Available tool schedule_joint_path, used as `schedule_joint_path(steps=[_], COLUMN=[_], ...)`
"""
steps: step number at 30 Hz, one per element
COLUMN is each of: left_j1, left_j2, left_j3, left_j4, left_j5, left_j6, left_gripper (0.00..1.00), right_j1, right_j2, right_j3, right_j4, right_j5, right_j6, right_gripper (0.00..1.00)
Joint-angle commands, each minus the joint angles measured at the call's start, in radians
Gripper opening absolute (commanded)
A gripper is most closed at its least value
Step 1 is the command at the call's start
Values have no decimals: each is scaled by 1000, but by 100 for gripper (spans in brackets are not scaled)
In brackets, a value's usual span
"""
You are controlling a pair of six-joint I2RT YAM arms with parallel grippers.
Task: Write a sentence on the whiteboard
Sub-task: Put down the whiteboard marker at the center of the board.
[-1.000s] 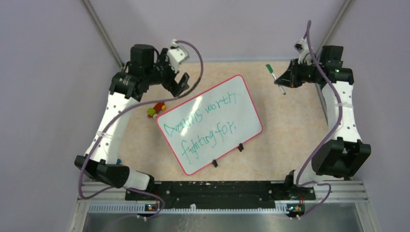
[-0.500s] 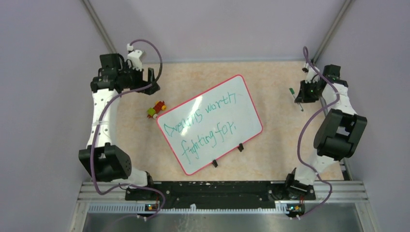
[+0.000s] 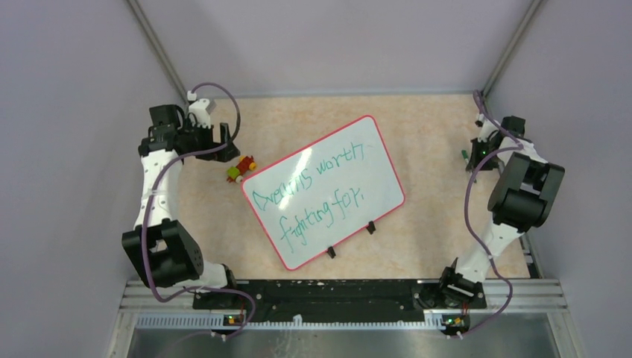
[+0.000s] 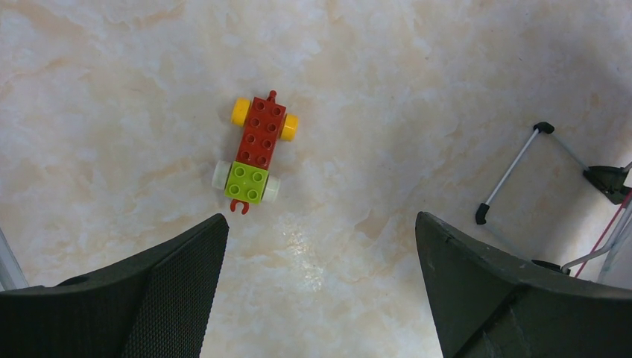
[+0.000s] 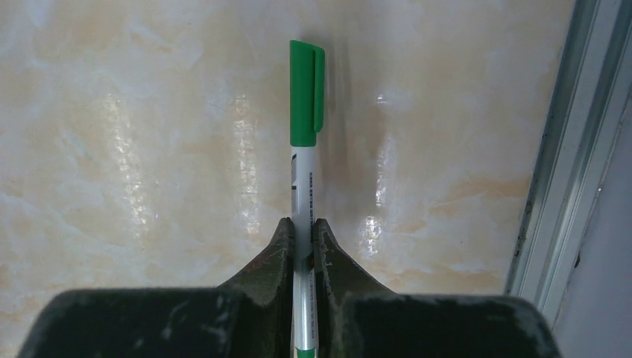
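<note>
The whiteboard (image 3: 384, 175), white with a thin red rim, lies tilted at the table's middle. The sentence (image 3: 313, 192) is on it in green handwriting, in two lines. My right gripper (image 5: 302, 222) is shut on a marker (image 5: 306, 97) with a white barrel and a green cap. The capped end sticks out past the fingertips, over bare table. In the top view the right gripper (image 3: 474, 156) is at the table's right edge, well clear of the board. At the far left my left gripper (image 3: 222, 139) (image 4: 322, 220) is open and holds nothing.
A small brick car (image 3: 241, 168) (image 4: 256, 153), red and green with yellow and white wheels, lies just off the board's upper left corner, ahead of the left fingers. A thin wire leg with a black tip (image 4: 510, 170) shows at right. A metal rail (image 5: 574, 149) borders the table's right side.
Both arms have drawn back from the table's far side. The left one swung out to the left edge, the right one carried the marker to the right edge. The board has not moved.
</note>
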Motion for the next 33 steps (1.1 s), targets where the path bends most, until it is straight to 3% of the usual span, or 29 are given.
schedule_joint_path(steps=[1,7,11,19,21,24,33], left_j1=[4,11,17,47,61,89,155], left_j2=[-36,-34,-29,26,49,82,202], left_j3=[-24,-50,-48,24,64,132,433], left_j4=[60,73,61,-8,-23,-33,-67], left_j5=[15,19,36,64,68,86,67], left_j6=[13,17,30,56,54,39,-17], left_gripper=[99,99,99,99,99,99,99], right_j1=[-15,-15,-15,-14,-15,-14,29], right_j2=[21,24,12,-43,-57,-80,-161], right_j3=[-8,-26,-27,16,47,107,324], right_j4=[71,66,42,-12,-35,-74,-172], right_j5=[18,14,3,-43,-65,-110,-253], right_j6=[15,14,11,11,18,34,76], right_gripper=[1,16,34,55,63,84,88])
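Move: The right hand already pinches the marker, whose middle is about 1 cm ahead of the grip, cap pointing forward; its resting spot on the table is straight below, some 2 cm down. The table's side rail runs about 13 cm to that hand's right, and the whiteboard's centre lies roughly 55 cm to its left and 9 cm back. From the idle left hand the marker is about 85 cm to the right, 5 cm farther out and 18 cm lower. The right fingers let go of the marker: the hand sinks the last 1.5 cm or so to the table, its fingers spreading wide on the way, then climbs clear by about 10 cm, drifting some 4 cm forward and tipping up about 10 degrees. The open left hand dips slightly, waits, then backs off up, left and forward, away from the toy car. ##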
